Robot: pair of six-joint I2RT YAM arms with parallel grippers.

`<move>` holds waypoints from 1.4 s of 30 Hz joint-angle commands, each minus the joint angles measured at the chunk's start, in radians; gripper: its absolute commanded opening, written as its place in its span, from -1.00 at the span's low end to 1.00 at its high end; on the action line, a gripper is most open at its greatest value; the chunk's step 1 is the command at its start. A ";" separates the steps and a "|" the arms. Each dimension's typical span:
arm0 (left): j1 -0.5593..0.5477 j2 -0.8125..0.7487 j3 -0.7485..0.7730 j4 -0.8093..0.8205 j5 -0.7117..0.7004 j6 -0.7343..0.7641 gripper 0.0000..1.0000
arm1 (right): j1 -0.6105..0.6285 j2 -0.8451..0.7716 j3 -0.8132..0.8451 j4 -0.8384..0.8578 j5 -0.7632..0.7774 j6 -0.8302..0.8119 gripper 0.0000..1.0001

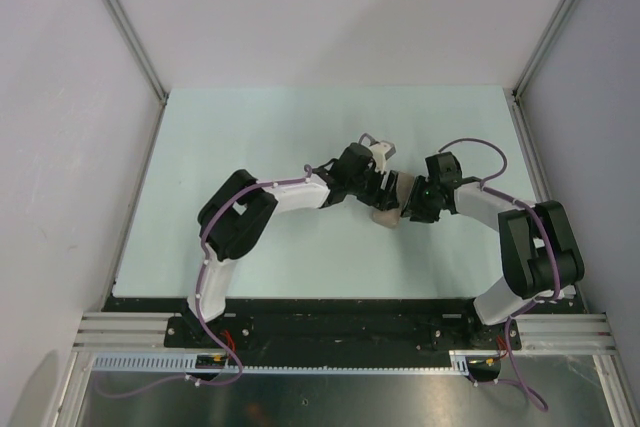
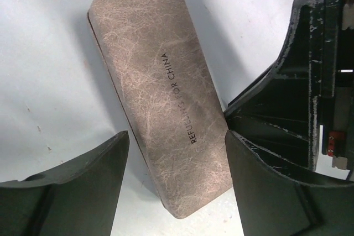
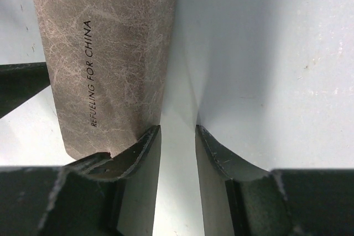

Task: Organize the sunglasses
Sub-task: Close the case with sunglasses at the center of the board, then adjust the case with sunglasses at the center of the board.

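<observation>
The grey-brown speckled case (image 2: pixel 160 92) lies closed on the pale table, printed "REFUELING FOR CHINA". The sunglasses are hidden from every view. My left gripper (image 2: pixel 176 134) hangs open above the case's near end, one finger off each side, with table showing only between the left finger and the case. My right gripper (image 3: pixel 177 128) is open with only bare table between its fingers; its left fingertip sits at the edge of the case (image 3: pixel 105 48). From above, the case (image 1: pixel 388 209) peeks out between the left gripper (image 1: pixel 385 187) and the right gripper (image 1: pixel 410 209), mostly covered by them.
The right arm's black gripper body (image 2: pixel 310 81) stands close beside the case in the left wrist view. The pale table (image 1: pixel 250 137) is ringed by grey walls and a metal rail (image 1: pixel 340 332) at the near edge.
</observation>
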 commanded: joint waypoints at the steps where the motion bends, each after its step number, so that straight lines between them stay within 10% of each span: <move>1: -0.007 -0.040 0.011 -0.002 -0.045 0.036 0.52 | -0.003 -0.014 -0.004 -0.011 0.009 0.017 -0.25; 9: -0.004 -0.158 -0.018 -0.008 -0.113 0.081 0.57 | -0.040 -0.172 0.005 -0.081 0.138 0.023 -0.11; 20: 0.056 -0.483 -0.206 -0.014 -0.318 0.046 0.91 | 0.127 -0.131 0.148 -0.118 0.375 -0.010 0.67; 42: 0.154 -0.898 -0.463 -0.137 -0.381 -0.020 1.00 | 0.257 0.184 0.284 -0.085 0.420 -0.020 0.64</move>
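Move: The closed sunglasses case lies just left of the right hand, its middle about 4 cm to the left and 3 cm farther ahead, roughly level in height; the hand stands low by the case's right side. From the left hand, hovering over the case, its middle is about 1 cm ahead, 2 cm to the right and some 3 cm below. Apart from the two grippers, nothing else stands near the case on the board. The case gets freed by the left hand, which lifts away about 17 cm up and 19 cm to the left, turning counter-clockwise and opening fully. Meanwhile the right hand leaves the case's right side, rising and drawing a little to the right as its fingers open wide, then swings left and forward over the case and comes down with its fingers straddling the case's width. ##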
